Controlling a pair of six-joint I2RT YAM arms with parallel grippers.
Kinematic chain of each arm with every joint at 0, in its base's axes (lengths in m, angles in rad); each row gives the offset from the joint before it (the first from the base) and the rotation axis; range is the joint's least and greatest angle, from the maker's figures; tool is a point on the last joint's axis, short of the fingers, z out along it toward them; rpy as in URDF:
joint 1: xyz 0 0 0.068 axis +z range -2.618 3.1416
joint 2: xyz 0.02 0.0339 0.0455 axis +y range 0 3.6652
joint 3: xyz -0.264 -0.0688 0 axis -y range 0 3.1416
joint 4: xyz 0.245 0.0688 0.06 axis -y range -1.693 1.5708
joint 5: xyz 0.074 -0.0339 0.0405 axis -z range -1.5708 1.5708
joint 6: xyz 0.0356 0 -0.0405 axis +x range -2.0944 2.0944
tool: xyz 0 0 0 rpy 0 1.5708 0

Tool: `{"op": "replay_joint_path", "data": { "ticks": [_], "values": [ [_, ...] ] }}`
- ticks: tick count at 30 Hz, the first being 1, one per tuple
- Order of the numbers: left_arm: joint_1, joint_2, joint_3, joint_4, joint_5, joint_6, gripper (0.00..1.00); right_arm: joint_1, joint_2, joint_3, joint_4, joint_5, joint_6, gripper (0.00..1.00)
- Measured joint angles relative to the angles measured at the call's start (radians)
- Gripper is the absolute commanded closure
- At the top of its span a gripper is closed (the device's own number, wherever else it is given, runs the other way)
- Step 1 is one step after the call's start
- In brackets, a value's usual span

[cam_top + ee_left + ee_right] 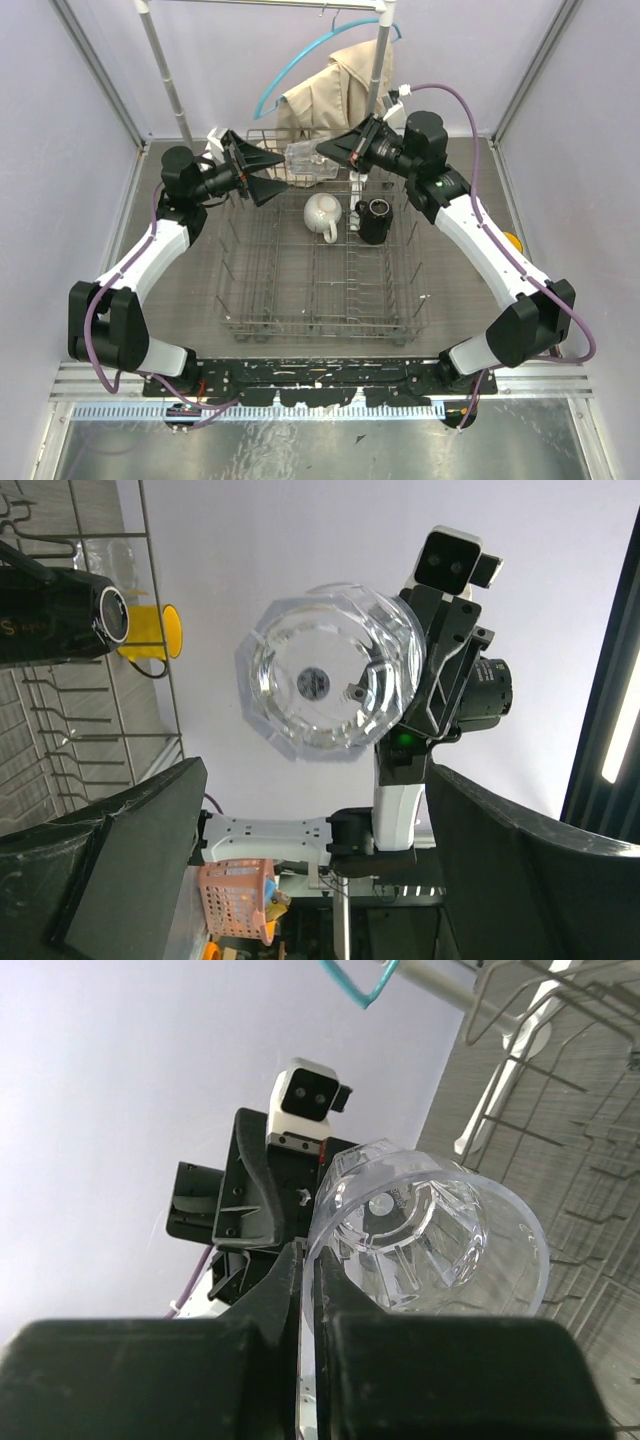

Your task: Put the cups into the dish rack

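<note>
My right gripper (326, 152) is shut on the rim of a clear glass tumbler (303, 160), holding it on its side above the far edge of the grey wire dish rack (320, 318). In the right wrist view the fingertips (296, 1265) pinch the tumbler's (432, 1230) wall. My left gripper (281, 172) stands open facing the tumbler's base (318, 680), apart from it, its fingers (130, 855) wide. A white mug (322, 215) and a black mug (375, 220) sit in the rack. A yellow mug (152, 633) shows beyond the rack wires.
A clothes rail (165, 70) with a beige garment (335, 85) and a teal hanger (300, 65) stands behind the rack. The rack's upright tines (350, 270) fill its near half. A pink basket (235, 900) shows low in the left wrist view.
</note>
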Motion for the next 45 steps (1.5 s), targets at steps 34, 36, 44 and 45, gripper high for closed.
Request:
{"op": "replay_joint_path", "data": {
  "ticks": [34, 36, 44, 45],
  "values": [
    [0.045, -0.013, -0.016, 0.035, -0.017, -0.039, 0.08, 0.114, 0.055, -0.018, 0.114, -0.009, 0.072, 0.99],
    [0.045, -0.013, -0.016, 0.036, -0.017, -0.041, 0.08, 0.114, 0.055, -0.018, 0.117, -0.009, 0.072, 1.00],
    [0.046, -0.018, -0.018, 0.021, -0.014, -0.035, 0.31, 0.114, 0.061, -0.019, 0.140, -0.006, 0.075, 0.99],
    [0.047, -0.018, -0.018, 0.020, -0.014, -0.033, 0.36, 0.114, 0.061, -0.019, 0.141, -0.006, 0.076, 0.99]
  ]
}}
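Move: The clear cup, pinched by its rim in the right fingers with its base facing the open left gripper, has its middle about 7 cm right of the left hand, 2 cm ahead and level with it. From that hand the white mug in the rack stands roughly 9 cm right, 3 cm back and 20 cm below; the black mug about 20 cm right, 4 cm back and 20 cm below. For the right hand, the left gripper lies some 10 cm left, 4 cm back and 3 cm lower. The right hand keeps its pinch on the rim and carries the clear cup base-first about 5 cm left and 2 cm back towards the open left gripper, turning slightly counter-clockwise, then holds it there in the air over the rack. The left hand waits wide open, gives way about 2 cm to the left and a little forward as the cup's base sits between its fingers, and then starts to close, bringing its pads against the two sides of the base from above and below. ##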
